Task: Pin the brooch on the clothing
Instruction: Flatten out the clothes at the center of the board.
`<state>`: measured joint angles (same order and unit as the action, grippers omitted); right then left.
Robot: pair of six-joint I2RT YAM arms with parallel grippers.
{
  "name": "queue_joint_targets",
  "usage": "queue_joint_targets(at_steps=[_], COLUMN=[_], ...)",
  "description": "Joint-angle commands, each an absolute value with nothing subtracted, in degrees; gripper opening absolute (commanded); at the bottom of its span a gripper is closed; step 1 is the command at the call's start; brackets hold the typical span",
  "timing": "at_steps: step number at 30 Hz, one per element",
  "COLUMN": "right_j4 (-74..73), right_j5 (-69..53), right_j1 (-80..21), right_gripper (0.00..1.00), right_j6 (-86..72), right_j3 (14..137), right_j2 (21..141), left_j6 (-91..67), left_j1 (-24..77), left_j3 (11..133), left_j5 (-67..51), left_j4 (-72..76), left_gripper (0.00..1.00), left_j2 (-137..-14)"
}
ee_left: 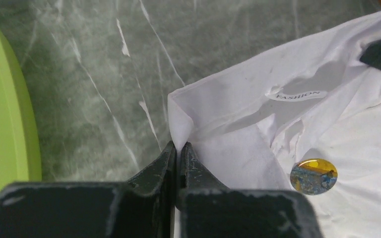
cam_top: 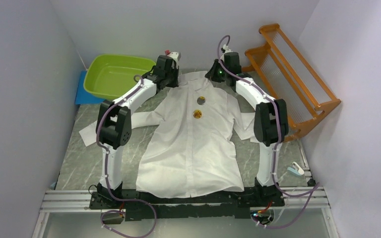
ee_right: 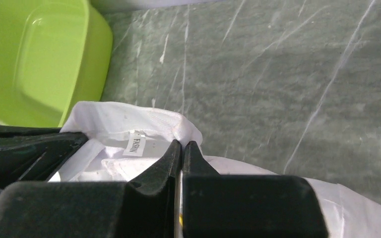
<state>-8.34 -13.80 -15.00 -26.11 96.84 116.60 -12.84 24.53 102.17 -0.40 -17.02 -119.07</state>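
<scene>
The clothing, a white shirt (cam_top: 191, 144), lies flat on the marble table, collar at the far end. Two round brooches sit on its chest: a blue-and-yellow one (cam_top: 201, 100) and an orange one (cam_top: 197, 114) just below it. The left wrist view shows the blue-and-yellow brooch (ee_left: 313, 176) lying on the fabric. My left gripper (ee_left: 179, 146) is shut on the left collar edge of the shirt (ee_left: 238, 104). My right gripper (ee_right: 182, 144) is shut on the right collar fold (ee_right: 144, 119), near the neck label (ee_right: 136, 144).
A lime-green basin (cam_top: 114, 74) stands on a blue mat (cam_top: 82, 91) at the far left. An orange wooden rack (cam_top: 292, 74) leans at the far right. A small white-and-blue object (cam_top: 295, 170) lies by the right edge. White walls enclose the table.
</scene>
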Motion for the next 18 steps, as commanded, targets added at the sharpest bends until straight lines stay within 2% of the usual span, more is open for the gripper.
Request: queue_joint_targets(at_steps=[1, 2, 3, 4, 5, 6, 8, 10, 13, 18], right_j4=[-1.2, 0.5, 1.8, 2.4, 2.3, 1.9, 1.5, 2.7, 4.7, 2.9], right_j5=[-11.5, -10.8, -10.4, -10.5, -10.4, -10.3, -10.4, -10.1, -10.0, -11.2], right_j1=[-12.2, -12.0, -11.8, -11.6, -11.5, -11.4, -11.4, -11.4, -11.4, -11.2], right_gripper=[0.00, 0.01, 0.08, 0.25, 0.40, 0.50, 0.61, 0.66, 0.71, 0.72], right_j6=[-27.9, -28.5, -28.5, -28.1, -27.4, -26.6, -24.9, -24.7, -26.2, -29.5], right_j3=[103.1, 103.3, 103.6, 104.4, 105.3, 105.8, 104.3, 98.7, 86.9, 66.6], right_j2=[121.0, 121.3, 121.5, 121.5, 121.3, 120.6, 117.8, 112.9, 103.4, 87.1], left_j6=[-8.0, -7.6, -7.3, -7.1, -6.9, -6.7, -7.3, -9.3, -13.9, -22.1], left_j1=[23.1, 23.1, 23.0, 23.0, 23.0, 22.9, 22.9, 22.6, 21.5, 20.3], left_j3=[110.4, 112.8, 114.1, 114.9, 114.8, 113.9, 109.6, 104.0, 94.7, 77.2], left_j5=[7.3, 7.5, 7.5, 7.1, 6.3, 5.0, 2.9, 0.8, -2.2, -7.5], left_j4=[-17.8, -18.5, -19.1, -19.7, -20.0, -20.1, -19.5, -20.0, -22.9, -28.7], left_gripper=[0.18, 0.37, 0.61, 0.79, 0.88, 0.93, 0.94, 0.94, 0.94, 0.94], left_j2=[-123.2, -123.8, -123.9, -123.3, -122.3, -120.0, -115.2, -109.9, -101.4, -88.1])
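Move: Each hand holds an end of the shirt's collar, and the board spot it is taken to lies about 2 cm ahead, some 10 cm below the left hand and 12 cm below the right. The upper brooch is about 6 cm back and 8 cm right of the left hand, the lower one 12 back and 7 right; from the right hand they lie 9 and 16 back, 2 to 3 left. The green basin sits 23 cm left and 4 ahead of the left hand. Both hands carry on about 4 cm forward, open to release the collar, then pull back, up and outward. ##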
